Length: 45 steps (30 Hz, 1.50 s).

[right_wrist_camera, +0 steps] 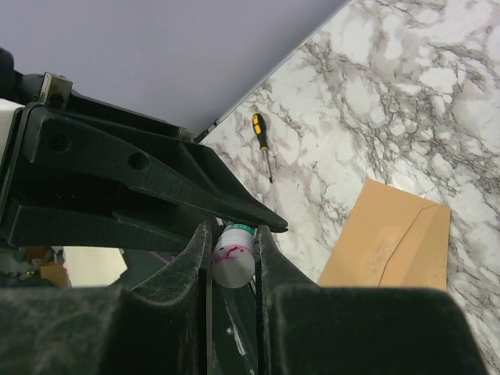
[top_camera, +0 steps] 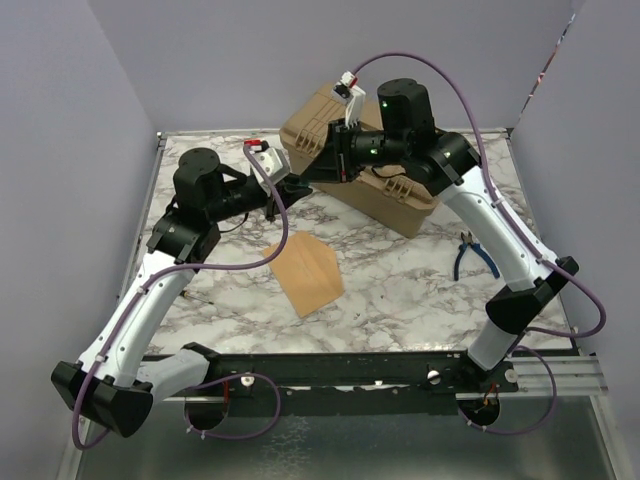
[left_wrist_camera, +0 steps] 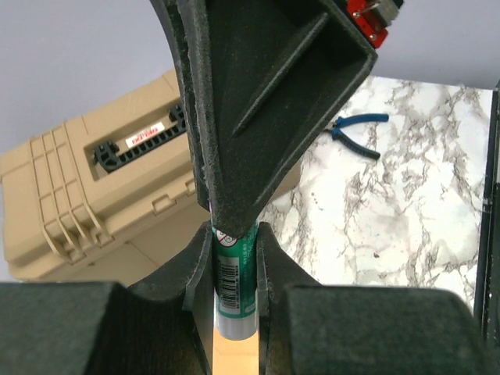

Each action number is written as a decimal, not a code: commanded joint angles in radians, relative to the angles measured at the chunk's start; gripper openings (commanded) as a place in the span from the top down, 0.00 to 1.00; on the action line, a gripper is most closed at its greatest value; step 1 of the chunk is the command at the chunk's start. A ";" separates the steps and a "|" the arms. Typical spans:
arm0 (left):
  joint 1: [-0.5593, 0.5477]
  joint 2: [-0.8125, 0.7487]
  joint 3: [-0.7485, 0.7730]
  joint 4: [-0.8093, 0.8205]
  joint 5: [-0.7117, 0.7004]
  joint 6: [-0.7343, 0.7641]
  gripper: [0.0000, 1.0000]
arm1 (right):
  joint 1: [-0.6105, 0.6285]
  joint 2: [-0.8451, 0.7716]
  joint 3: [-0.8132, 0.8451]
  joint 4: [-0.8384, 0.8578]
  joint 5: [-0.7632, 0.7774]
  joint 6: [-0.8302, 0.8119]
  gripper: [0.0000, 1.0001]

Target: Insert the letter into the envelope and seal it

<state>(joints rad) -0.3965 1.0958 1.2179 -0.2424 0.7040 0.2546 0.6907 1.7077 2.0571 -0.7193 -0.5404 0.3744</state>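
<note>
A green glue stick [left_wrist_camera: 234,273] with a barcode is held in the air between the two arms, above the table's back left. My left gripper [left_wrist_camera: 234,234] is shut on its green body. My right gripper [right_wrist_camera: 233,234] meets it from the opposite side, jaws shut on the stick's white end [right_wrist_camera: 233,264], which carries a red mark. In the top view the two grippers, left [top_camera: 290,188] and right [top_camera: 318,172], touch tip to tip. The orange-brown envelope [top_camera: 305,275] lies flat on the marble below, its pointed flap showing fold lines [right_wrist_camera: 391,242]. The letter is out of view.
A tan hard case [top_camera: 370,170] stands at the back, right behind the grippers. Blue-handled pliers [top_camera: 475,255] lie at the right. A small yellow-and-black screwdriver [right_wrist_camera: 263,144] lies near the left edge. Purple walls enclose the table.
</note>
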 commanded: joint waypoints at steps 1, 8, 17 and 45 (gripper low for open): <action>-0.003 -0.022 -0.065 -0.141 -0.004 0.019 1.00 | -0.102 -0.038 0.093 0.005 -0.126 -0.036 1.00; -0.024 -0.015 -0.067 -0.154 0.040 0.011 1.00 | -0.151 -0.055 0.112 -0.076 -0.188 -0.147 1.00; -0.033 0.010 -0.060 -0.180 0.075 0.001 1.00 | -0.286 -0.131 -0.052 0.043 -0.216 0.010 1.00; -0.036 -0.128 -0.175 0.058 -0.537 -0.338 1.00 | 0.104 -0.133 -0.756 0.097 0.841 0.016 1.00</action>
<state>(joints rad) -0.4297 1.0222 1.0946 -0.2710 0.3450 0.0525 0.7830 1.5833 1.4277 -0.7414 0.1223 0.3157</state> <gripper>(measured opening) 0.191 0.189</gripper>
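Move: Left fingers already hold the glue stick's body; right fingers grip its cap, so the stick bridges the two hands. The envelope lies flat about 35 cm below them, almost straight under the left hand (2 cm back), and some 7 cm to the left and 2 cm back from the right hand. From the left hand, the toolbox stands roughly 24 cm ahead and 20 cm right, its middle 25 cm lower; the screwdriver lies about 30 cm left and 8 cm back, on the table. Keeping its pinch on the cap, the right hand pulls away from the stick held by the left, about 10 cm to the right and 4 cm forward; it then sinks over 20 cm towards the table beside the envelope, drawing back slightly as its fingers tip down some 40 degrees. The left hand keeps the body gripped, eases back and right, dips about 6 cm, then swings left and forward, turning counter-clockwise. ##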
